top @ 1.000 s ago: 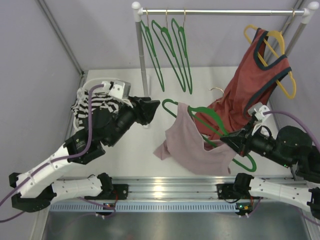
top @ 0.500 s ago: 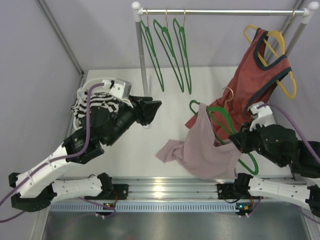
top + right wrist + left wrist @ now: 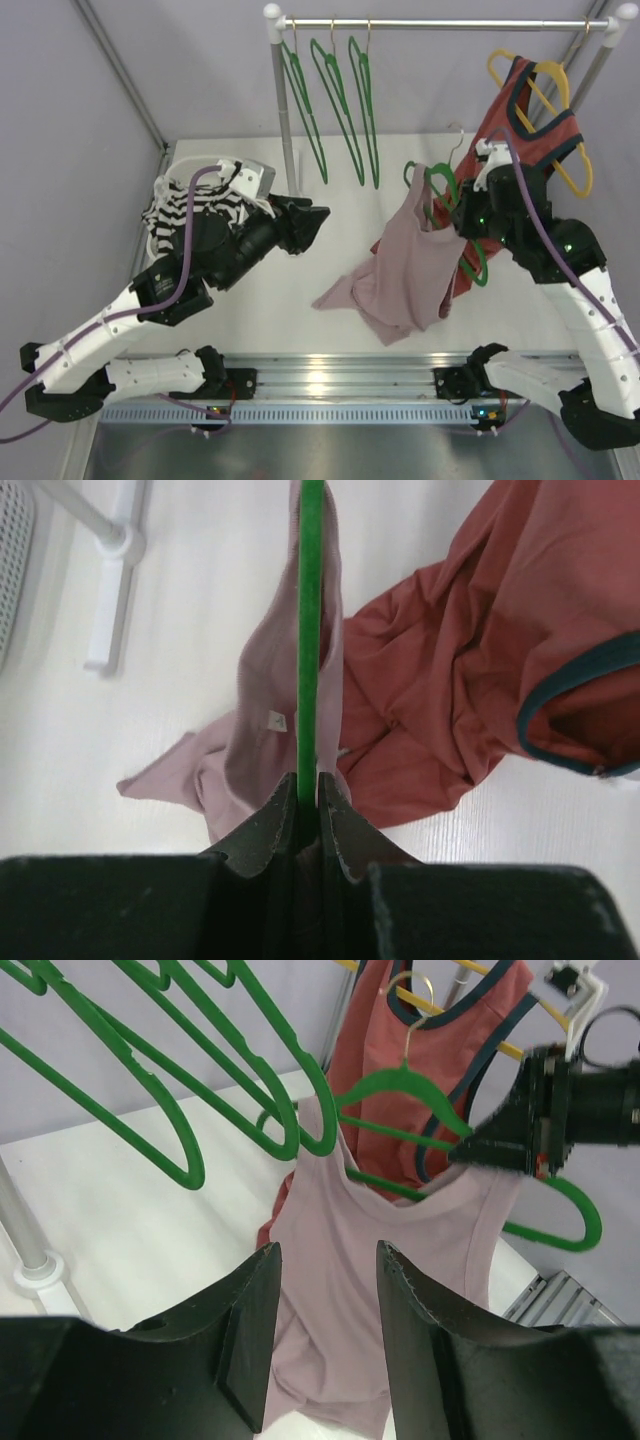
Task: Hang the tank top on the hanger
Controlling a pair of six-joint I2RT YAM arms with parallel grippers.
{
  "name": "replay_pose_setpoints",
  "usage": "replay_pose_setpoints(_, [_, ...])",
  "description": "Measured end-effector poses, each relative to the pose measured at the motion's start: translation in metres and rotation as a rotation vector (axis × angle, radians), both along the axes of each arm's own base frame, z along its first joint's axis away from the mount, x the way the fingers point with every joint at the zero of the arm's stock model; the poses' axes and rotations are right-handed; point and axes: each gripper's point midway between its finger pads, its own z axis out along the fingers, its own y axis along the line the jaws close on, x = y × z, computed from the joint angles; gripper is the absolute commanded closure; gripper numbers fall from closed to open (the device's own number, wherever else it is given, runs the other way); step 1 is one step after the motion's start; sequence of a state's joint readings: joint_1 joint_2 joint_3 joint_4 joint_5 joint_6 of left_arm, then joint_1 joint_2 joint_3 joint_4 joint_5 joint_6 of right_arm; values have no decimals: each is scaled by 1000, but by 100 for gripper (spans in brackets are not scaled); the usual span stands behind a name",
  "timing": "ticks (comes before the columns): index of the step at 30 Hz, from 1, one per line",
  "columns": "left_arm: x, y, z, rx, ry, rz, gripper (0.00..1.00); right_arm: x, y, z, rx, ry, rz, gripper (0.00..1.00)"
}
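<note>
The dusty-pink tank top (image 3: 412, 262) hangs on a green hanger (image 3: 437, 190) lifted above the table, its lower hem trailing on the surface. My right gripper (image 3: 462, 216) is shut on the hanger's right shoulder arm; in the right wrist view the jaws pinch the green hanger (image 3: 310, 630) with the tank top (image 3: 255, 730) draped over it. The left wrist view shows the hanger (image 3: 400, 1080) with its brass hook, one strap of the tank top (image 3: 370, 1260) over its left end and its right end bare. My left gripper (image 3: 315, 225) (image 3: 327, 1252) is open and empty, left of the garment and not touching it.
Three more green hangers (image 3: 335, 100) hang on the rail beside the rack post (image 3: 285, 110). A rust-red top (image 3: 525, 135) on a yellow hanger (image 3: 565, 165) hangs just behind my right arm. A striped garment (image 3: 190, 205) lies at the far left.
My right arm has carried the hanger back towards the rail and slightly down, bringing the tank top with it. My left arm has barely moved.
</note>
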State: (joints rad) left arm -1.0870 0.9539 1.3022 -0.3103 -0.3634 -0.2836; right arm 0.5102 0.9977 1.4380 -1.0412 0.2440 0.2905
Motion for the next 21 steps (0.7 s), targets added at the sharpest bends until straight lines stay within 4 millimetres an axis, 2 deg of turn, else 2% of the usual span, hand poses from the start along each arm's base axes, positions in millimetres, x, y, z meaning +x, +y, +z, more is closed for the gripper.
replay_pose_setpoints(7, [1,-9,0,29,-9,-24,52,59,-27,52,119,-82,-42,100])
replay_pose_setpoints(10, [-1,-12,-3,39,-8,-42,52,78,-34,66,147,-107,-43,100])
replay_pose_setpoints(16, [-4,-16,-3,42,-8,-70,52,98,-34,101,175,-170,-16,100])
replay_pose_setpoints(21, [-6,-17,-3,47,-13,-83,52,102,-38,136,179,-244,-15,100])
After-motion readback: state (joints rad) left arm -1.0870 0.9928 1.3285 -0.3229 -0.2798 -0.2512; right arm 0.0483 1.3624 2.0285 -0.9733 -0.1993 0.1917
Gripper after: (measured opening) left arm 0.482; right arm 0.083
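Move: The right hand already grips the green hanger with the tank top on it. The free stretch of rail it is taken to lies about 20 cm ahead, 6 cm right and 29 cm above. The nearest green hanger on the rail is some 17 cm ahead, 21 cm left and 10 cm up; the yellow hanger hangs about 15 cm ahead, 13 cm right and 10 cm up. From the left hand, that stretch of rail is roughly 26 cm ahead, 31 cm right and 17 cm up. Still pinching the green hanger by its shoulder, the right hand lifts it about 14 cm and carries it some 10 cm forward towards the free rail, drifting slightly right. It climbs and reaches together at first, then goes almost straight up, while the fingers tip upward about 15 degrees and the hand's left side rises a little. ##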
